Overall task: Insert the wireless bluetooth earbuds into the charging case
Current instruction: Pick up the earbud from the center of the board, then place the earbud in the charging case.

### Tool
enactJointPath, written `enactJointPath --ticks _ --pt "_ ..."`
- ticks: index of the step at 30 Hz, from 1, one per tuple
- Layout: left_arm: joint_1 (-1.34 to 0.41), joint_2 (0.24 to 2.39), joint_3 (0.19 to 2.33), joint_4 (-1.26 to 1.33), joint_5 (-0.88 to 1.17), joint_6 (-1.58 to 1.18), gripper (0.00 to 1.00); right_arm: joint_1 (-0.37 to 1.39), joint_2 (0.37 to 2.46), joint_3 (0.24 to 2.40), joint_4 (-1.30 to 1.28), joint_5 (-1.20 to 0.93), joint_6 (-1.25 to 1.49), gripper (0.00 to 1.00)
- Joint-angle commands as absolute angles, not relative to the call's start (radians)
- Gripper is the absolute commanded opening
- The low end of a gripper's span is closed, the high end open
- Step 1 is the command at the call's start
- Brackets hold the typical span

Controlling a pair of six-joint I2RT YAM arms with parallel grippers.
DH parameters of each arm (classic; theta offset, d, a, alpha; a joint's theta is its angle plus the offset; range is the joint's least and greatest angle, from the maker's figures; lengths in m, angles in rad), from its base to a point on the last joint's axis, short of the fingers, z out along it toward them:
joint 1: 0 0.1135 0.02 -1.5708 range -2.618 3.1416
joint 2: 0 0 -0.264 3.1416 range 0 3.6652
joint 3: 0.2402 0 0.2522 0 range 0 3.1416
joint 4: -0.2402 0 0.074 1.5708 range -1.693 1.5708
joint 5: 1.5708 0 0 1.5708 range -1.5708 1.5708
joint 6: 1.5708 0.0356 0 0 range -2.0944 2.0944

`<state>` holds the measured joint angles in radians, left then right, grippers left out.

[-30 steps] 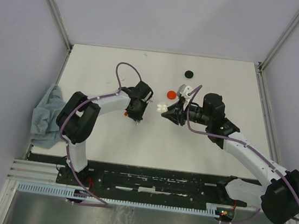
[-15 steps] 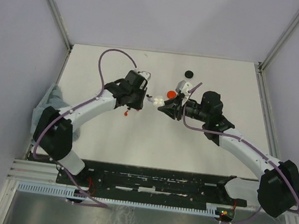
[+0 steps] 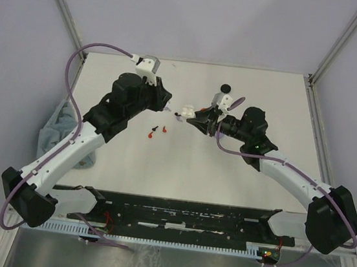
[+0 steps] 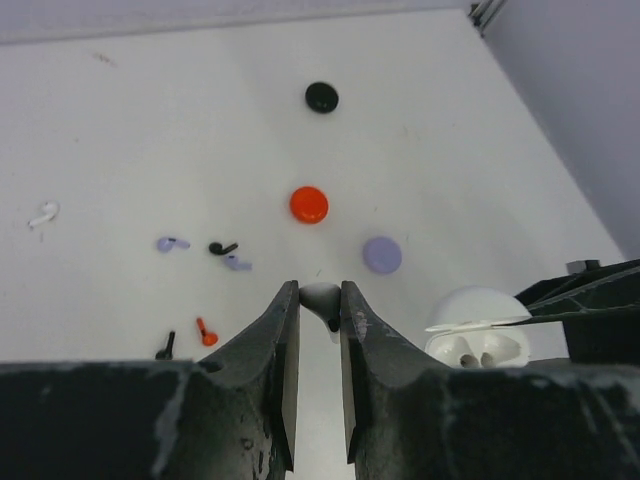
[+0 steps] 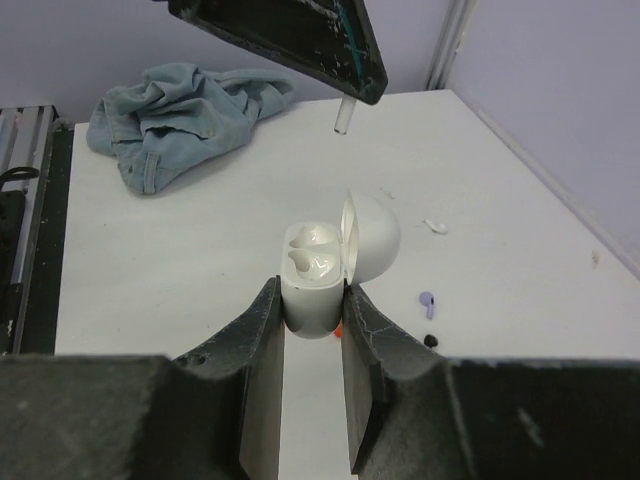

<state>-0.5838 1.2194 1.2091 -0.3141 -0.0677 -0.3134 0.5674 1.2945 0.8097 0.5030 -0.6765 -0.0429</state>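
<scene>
My left gripper (image 4: 320,290) is shut on a white earbud (image 4: 322,298), pinched at the fingertips above the table. My right gripper (image 5: 312,290) is shut on the white charging case (image 5: 318,280), held upright with its lid (image 5: 368,235) open and both sockets showing. The earbud's stem (image 5: 342,115) hangs above and behind the case. From above, the left gripper (image 3: 168,108) and right gripper (image 3: 195,118) face each other, the case (image 3: 185,111) between them. Another white earbud (image 4: 43,213) lies far left.
Lavender earbuds (image 4: 171,243), a black earbud (image 4: 222,248), a red one (image 4: 205,332) and another black one (image 4: 165,346) lie loose on the table. Red (image 4: 309,204), black (image 4: 321,97) and lavender (image 4: 382,254) round cases sit farther off. A blue cloth (image 3: 56,125) lies at the left edge.
The left arm has lifted its gripper almost straight up and tilted it to point sideways, bringing its white earbud near the case. The right gripper has carried the open case left and slightly farther away.
</scene>
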Motion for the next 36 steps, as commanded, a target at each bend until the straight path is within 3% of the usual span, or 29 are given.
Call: enactJointPath --ticks 1,17,36 --pt "-0.584 1.137 1.168 -0.133 -0.015 -0.376 0.21 0.568 1.303 0.865 0.626 -0.683 -0.058 0.11" --pt "-0.635 1.049 0.981 0.236 0.114 -0.492 0.20 0.569 1.267 0.852 0.695 -0.648 -0.005 0.11" --pt "-0.718 1.054 0.932 0.283 -0.032 -0.395 0.18 0.583 1.262 0.844 0.741 -0.629 0.023 0.11"
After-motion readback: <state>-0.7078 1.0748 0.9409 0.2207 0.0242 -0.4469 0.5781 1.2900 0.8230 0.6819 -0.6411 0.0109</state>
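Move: The left gripper holds the white earbud. The open charging case waits in the right gripper about 7 cm to the left hand's right, some 4 cm nearer the base and 2 cm lower. Far below on the board, roughly 29 cm down, a black earbud lies 11 cm ahead and level sideways, and a red disc 13 cm ahead and 10 cm right. From the right hand, the white earbud is about 8 cm left, 4 cm ahead and 3 cm up. Lift the left gripper about 5 cm first, then carry the held white earbud right and back, some 5 cm each way, to the mouth of the case. Roll its left side down some 20 degrees as you go, bring the fingers nearly level and swing them slightly clockwise. Raise the right gripper with the case about 5 cm, its fingers tilting slightly up. Keep both grips. ##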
